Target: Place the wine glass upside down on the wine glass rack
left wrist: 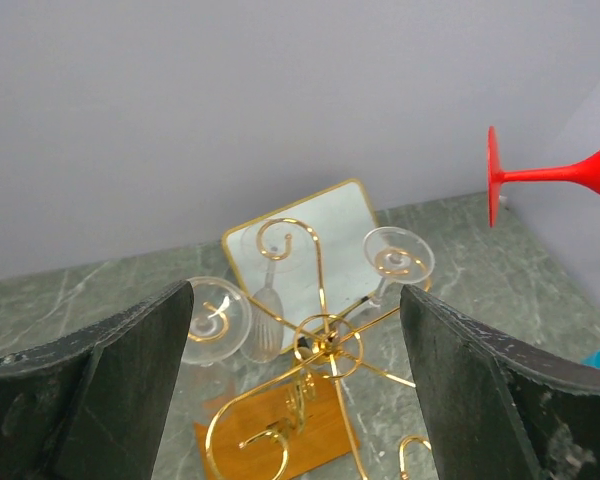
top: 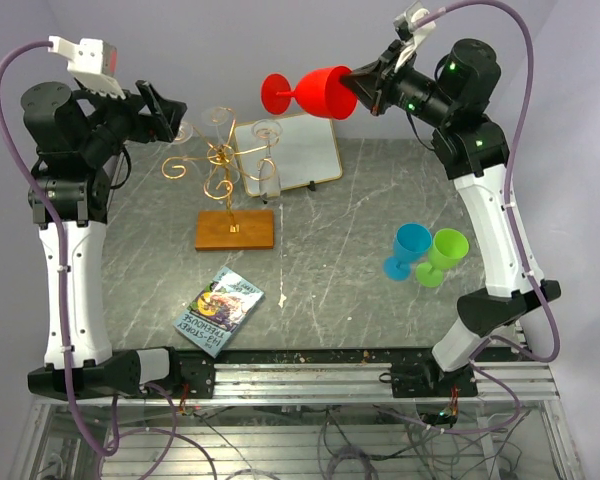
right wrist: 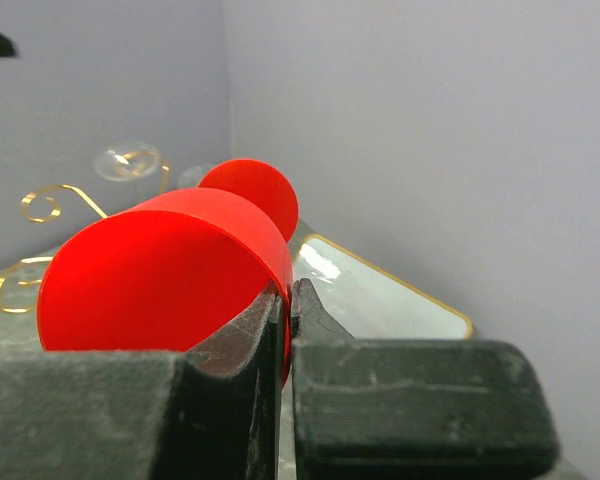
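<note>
The red wine glass (top: 315, 92) (right wrist: 160, 280) lies on its side in the air at the back, foot pointing left. My right gripper (top: 358, 85) (right wrist: 288, 295) is shut on its rim, one finger inside the bowl. The wine glass rack (top: 220, 160) (left wrist: 325, 345), gold scroll wire on an orange-brown wooden base (top: 235, 230), stands left of centre with clear glasses (top: 268, 130) (left wrist: 218, 318) hanging upside down on it. My left gripper (top: 170, 115) (left wrist: 295, 295) hovers open above the rack's left side, nothing between its fingers. The red glass (left wrist: 540, 178) also shows at the right of the left wrist view.
A white framed board (top: 290, 148) leans behind the rack. A blue glass (top: 410, 250) and a green glass (top: 442, 257) stand together at the right. A book (top: 218, 310) lies near the front edge, left of centre.
</note>
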Tool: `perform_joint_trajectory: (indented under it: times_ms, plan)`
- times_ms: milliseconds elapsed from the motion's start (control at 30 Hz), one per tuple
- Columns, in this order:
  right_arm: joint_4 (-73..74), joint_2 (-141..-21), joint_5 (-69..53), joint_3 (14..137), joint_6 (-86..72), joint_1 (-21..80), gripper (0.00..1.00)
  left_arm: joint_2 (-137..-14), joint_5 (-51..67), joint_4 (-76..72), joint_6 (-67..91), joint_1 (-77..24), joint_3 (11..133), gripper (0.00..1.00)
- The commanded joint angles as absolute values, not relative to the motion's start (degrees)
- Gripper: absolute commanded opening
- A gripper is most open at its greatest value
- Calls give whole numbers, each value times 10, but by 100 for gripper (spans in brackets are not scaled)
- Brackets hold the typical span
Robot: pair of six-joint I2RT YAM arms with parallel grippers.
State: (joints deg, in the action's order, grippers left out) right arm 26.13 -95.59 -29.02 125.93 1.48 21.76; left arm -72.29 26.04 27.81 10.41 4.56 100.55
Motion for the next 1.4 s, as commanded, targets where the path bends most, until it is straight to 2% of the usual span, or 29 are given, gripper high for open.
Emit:
perform_joint_trajectory:
  times_ms: [0, 300, 467, 1033, 1167, 1367]
  plan:
    - [214, -951, -351, 1269, -57, 225, 0, -737, 310, 231, 149, 33, 1007, 94]
    - [219, -989, -348, 1297, -66, 279, 0, -765, 363, 190, 249, -15, 994, 92]
    - [220, -997, -358, 1299, -64, 295, 0, -768, 359, 192, 261, -38, 978, 86]
    - [234, -1014, -350, 1315, -40, 310, 0, -778, 383, 249, 245, -43, 982, 44]
    - [235, -1013, -346, 1314, -37, 310, 0, -776, 393, 252, 241, -43, 983, 31]
    - [233, -1007, -346, 1306, -37, 310, 0, -775, 407, 244, 251, -43, 977, 20]
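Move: The red glass's foot, held out by the right gripper, lies about 18 cm right of the left hand, 6 ahead and 3 below. The rack's hub is roughly 9 cm right, 5 ahead and 13 below; a hung clear glass's foot some 18 right, 9 ahead and 11 below. From the right hand, the left gripper is about 32 cm left, 7 back and nearly level, and the red foot some 14 left, 2 back. Left hand reaches about 9 cm right, sinking, to pinch the foot as right hand carries the glass left. ##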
